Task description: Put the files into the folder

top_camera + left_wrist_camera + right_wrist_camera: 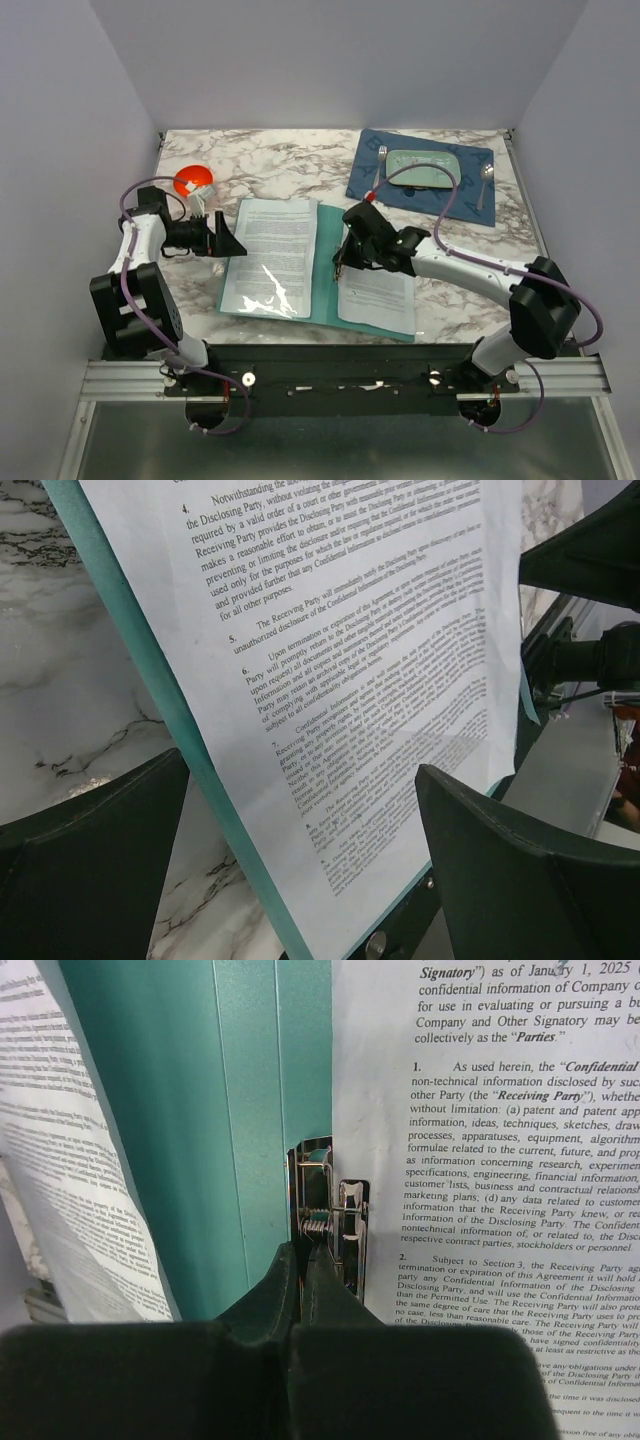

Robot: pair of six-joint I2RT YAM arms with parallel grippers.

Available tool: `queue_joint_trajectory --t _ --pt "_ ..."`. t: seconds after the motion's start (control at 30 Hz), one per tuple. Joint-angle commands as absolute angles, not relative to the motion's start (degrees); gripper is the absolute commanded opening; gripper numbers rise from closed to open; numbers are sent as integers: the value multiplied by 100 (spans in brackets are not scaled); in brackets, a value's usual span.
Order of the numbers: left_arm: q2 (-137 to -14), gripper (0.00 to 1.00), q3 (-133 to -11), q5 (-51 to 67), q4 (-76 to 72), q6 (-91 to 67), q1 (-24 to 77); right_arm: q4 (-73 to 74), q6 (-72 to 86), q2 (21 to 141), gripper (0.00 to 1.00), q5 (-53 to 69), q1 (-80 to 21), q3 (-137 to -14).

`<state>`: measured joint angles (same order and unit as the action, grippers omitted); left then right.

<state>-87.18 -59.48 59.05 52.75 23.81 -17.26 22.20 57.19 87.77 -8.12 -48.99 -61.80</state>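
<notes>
The teal folder (326,232) hangs open above the middle of the marble table. One printed file (275,250), glossy with glare, rests on its left leaf and another file (378,295) on its right leaf. My right gripper (343,265) is shut, its tips (308,1250) at the metal clip (335,1200) on the folder's spine (240,1110), holding the folder up by it. My left gripper (232,240) stands open at the folder's left edge. In its wrist view the teal edge (170,710) and the file (350,680) run between the wide-apart fingers (100,860).
At the back right, a dark blue placemat (370,185) carries a pale green tray (422,168), a fork (380,160) and a spoon (485,180). A red-orange round object (193,182) sits back left, near the left arm. White walls enclose the table.
</notes>
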Motion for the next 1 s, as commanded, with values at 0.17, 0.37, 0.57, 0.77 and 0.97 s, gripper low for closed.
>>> queue_joint_trajectory --t 0.17,0.37,0.57,0.77,0.97 --pt "-8104 99 -6205 6319 5519 1987 -1749 1679 5889 9105 1 -642 -4895 -5959" --pt "-7823 99 -6302 6547 5520 1714 -1740 1538 5897 9614 1 -484 -4887 -6143" --pt "-7814 99 -6425 6706 5520 1521 -1731 1187 6038 10466 1 -27 -4887 -6380" --pt "-7901 99 -6434 6750 5502 1538 -1740 844 6100 11205 1 657 -4904 -6661" --pt "-7954 99 -6434 6803 5493 1564 -1723 967 5924 11540 2 1002 -4931 -7163"
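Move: The right gripper is pinching the folder's clip between its tips, with the folder held up off the table. The place to set it down is about 10 cm below and 8 cm to the left. From this hand, the right sheet's middle is some 8 cm right and 4 cm back. The left cover's middle, under its sheet, is roughly 8 cm to the right of the left gripper, 1 cm back and 5 cm lower; the clip is about 23 cm to that gripper's right, 1 cm back. Keep the right fingers shut on the clip and lower the folder about 10 cm onto the table, then slide it left some 8 cm towards the left gripper, tilting the wrist slightly. Meanwhile raise the left gripper about 7 cm, nearly straight up, its fingers staying wide open around the left cover's edge; stop it before the slide ends. ##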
